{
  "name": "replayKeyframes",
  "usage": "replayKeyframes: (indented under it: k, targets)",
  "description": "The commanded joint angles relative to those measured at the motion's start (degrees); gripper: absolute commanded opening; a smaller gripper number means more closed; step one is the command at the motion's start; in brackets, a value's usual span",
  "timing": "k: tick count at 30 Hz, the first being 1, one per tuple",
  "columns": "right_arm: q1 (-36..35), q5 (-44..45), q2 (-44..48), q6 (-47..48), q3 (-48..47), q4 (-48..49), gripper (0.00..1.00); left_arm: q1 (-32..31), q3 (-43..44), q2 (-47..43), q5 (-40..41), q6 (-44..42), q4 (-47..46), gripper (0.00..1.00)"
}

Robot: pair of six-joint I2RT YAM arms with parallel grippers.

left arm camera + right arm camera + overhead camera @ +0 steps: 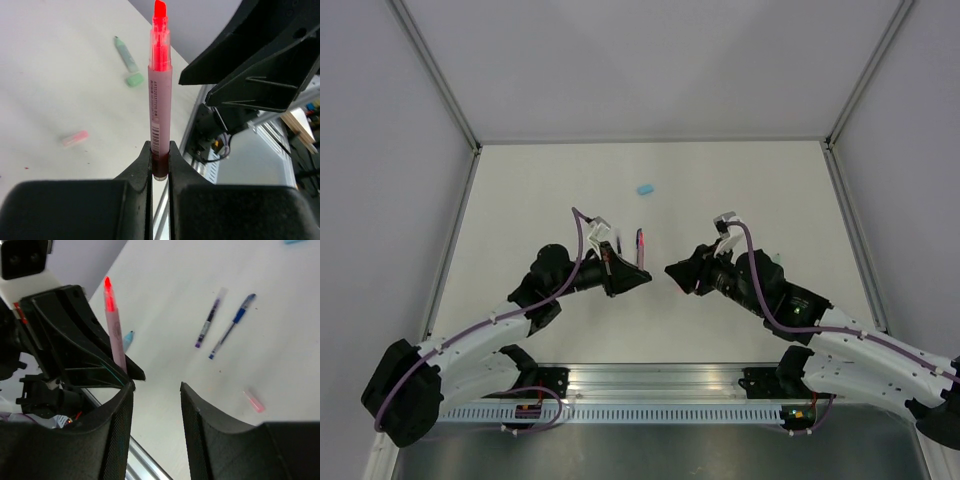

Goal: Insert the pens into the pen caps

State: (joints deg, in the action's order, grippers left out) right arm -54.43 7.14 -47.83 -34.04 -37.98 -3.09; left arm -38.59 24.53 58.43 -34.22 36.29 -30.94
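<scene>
My left gripper [160, 145] is shut on the lower end of a pink pen [158, 95], which stands upright with its bare red tip on top. In the top view the left gripper [638, 277] and the pink pen [641, 243] sit mid-table. My right gripper [156, 385] is open and empty, just beside the pink pen [115, 332]; from above the right gripper [672, 270] faces the left one. On the table lie a pink cap [254, 402], a light blue cap [644, 188], a pale green marker [126, 55] and its green cap [134, 80].
A dark pen [209, 319] and a blue pen [231, 328] lie side by side on the white table [540, 200]. A pale blue marker [128, 338] peeks out behind the left gripper. The metal rail [660, 385] runs along the near edge, and grey walls enclose the table.
</scene>
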Motion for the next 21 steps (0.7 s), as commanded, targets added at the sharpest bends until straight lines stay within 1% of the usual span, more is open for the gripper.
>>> replayKeyframes:
  k: [1, 2, 3, 5, 6, 7, 8, 9, 10, 11, 12, 13, 14, 15, 16, 18, 19, 21]
  targets:
    - [-0.1, 8.1, 0.2, 1.1, -2.9, -12.3, 0.48, 0.4, 3.1, -3.8, 11.4, -5.6, 8.8, 0.02]
    - [-0.1, 9.2, -0.5, -2.1, -3.1, -12.9, 0.48, 0.4, 3.0, -5.4, 12.7, -6.9, 10.4, 0.02]
    - [-0.1, 9.8, -3.0, -2.6, -3.4, -13.6, 0.48, 0.4, 2.9, -6.3, 14.8, -7.5, 11.2, 0.02]
    - [-0.1, 8.7, -6.5, 1.4, -6.8, -14.5, 0.48, 0.4, 2.8, -8.6, 16.8, -8.5, 13.3, 0.02]
    - [0.1, 11.5, -10.1, 1.6, -8.3, -17.7, 0.48, 0.4, 2.5, -9.3, 18.6, -8.8, 13.5, 0.02]
    - [0.5, 14.0, -11.8, 0.2, -9.7, -20.2, 0.49, 0.4, 1.8, -10.2, 19.8, -8.7, 13.5, 0.02]
    - [0.9, 16.3, -14.9, -5.9, -12.3, -22.6, 0.5, 0.4, 1.4, -11.7, 20.8, -8.5, 13.7, 0.02]
    - [1.3, 17.9, -16.1, -8.3, -13.3, -25.5, 0.5, 0.4, 1.2, -12.4, 22.6, -8.4, 14.1, 0.02]
    - [1.3, 16.1, -17.2, -8.5, -13.8, -25.0, 0.5, 0.4, 1.2, -13.0, 22.9, -8.6, 14.5, 0.02]
    - [1.3, 12.8, -18.2, -5.9, -15.3, -23.6, 0.5, 0.4, 1.1, -13.6, 22.7, -8.9, 14.6, 0.02]
    - [1.3, 8.2, -20.0, 5.7, -16.0, -19.7, 0.5, 0.4, 0.9, -14.7, 21.7, -9.1, 14.2, 0.02]
    - [1.3, 3.9, -21.1, 10.9, -18.5, -19.6, 0.5, 0.4, 0.6, -15.3, 21.6, -9.3, 14.2, 0.02]
    - [1.4, 5.2, -23.8, 15.4, -20.1, -22.0, 0.5, 0.4, 0.3, -15.9, 22.0, -9.3, 13.9, 0.02]
    - [2.0, 6.6, -25.0, 23.6, -21.3, -22.7, 0.49, 0.4, -0.1, -17.1, 22.1, -9.2, 13.5, 0.02]
    - [3.1, 6.7, -26.0, 27.0, -22.0, -23.1, 0.49, 0.4, -0.4, -17.6, 22.1, -9.4, 13.4, 0.02]
    - [7.5, -0.8, -29.0, 32.2, -23.8, -24.1, 0.49, 0.4, -0.1, -18.6, 21.5, -9.0, 14.0, 0.02]
    - [8.4, -6.7, -29.6, 36.8, -23.6, -23.8, 0.49, 0.4, 0.7, -19.6, 21.1, -8.0, 15.4, 0.02]
    - [9.9, -9.4, -31.3, 39.8, -23.1, -23.7, 0.5, 0.4, 2.0, -20.7, 20.2, -6.9, 17.6, 0.02]
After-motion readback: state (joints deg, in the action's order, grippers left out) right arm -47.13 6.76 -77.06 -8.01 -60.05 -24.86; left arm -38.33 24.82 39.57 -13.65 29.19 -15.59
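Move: The empty, half-open right hand makes for the pink pen cap, lying about 7 cm ahead, 2 cm to its right and some 23 cm below. From that hand the blue pen lies roughly 17 cm ahead and 8 cm left, the purple pen 17 cm ahead and 13 cm left, both on the table. The left hand already holds the pink pen upright; from it the cap lies about 6 cm ahead, 7 cm right and 20 cm below. Still pinching the pink pen by its lower end, the left hand carries it about 5 cm left, rising, a little forward and turning some 20 degrees counter-clockwise, away from the cap. The right hand, touching nothing, sinks nearly 8 cm, then swings forward about as far over the pink cap, tipping its half-open fingers more steeply down. ##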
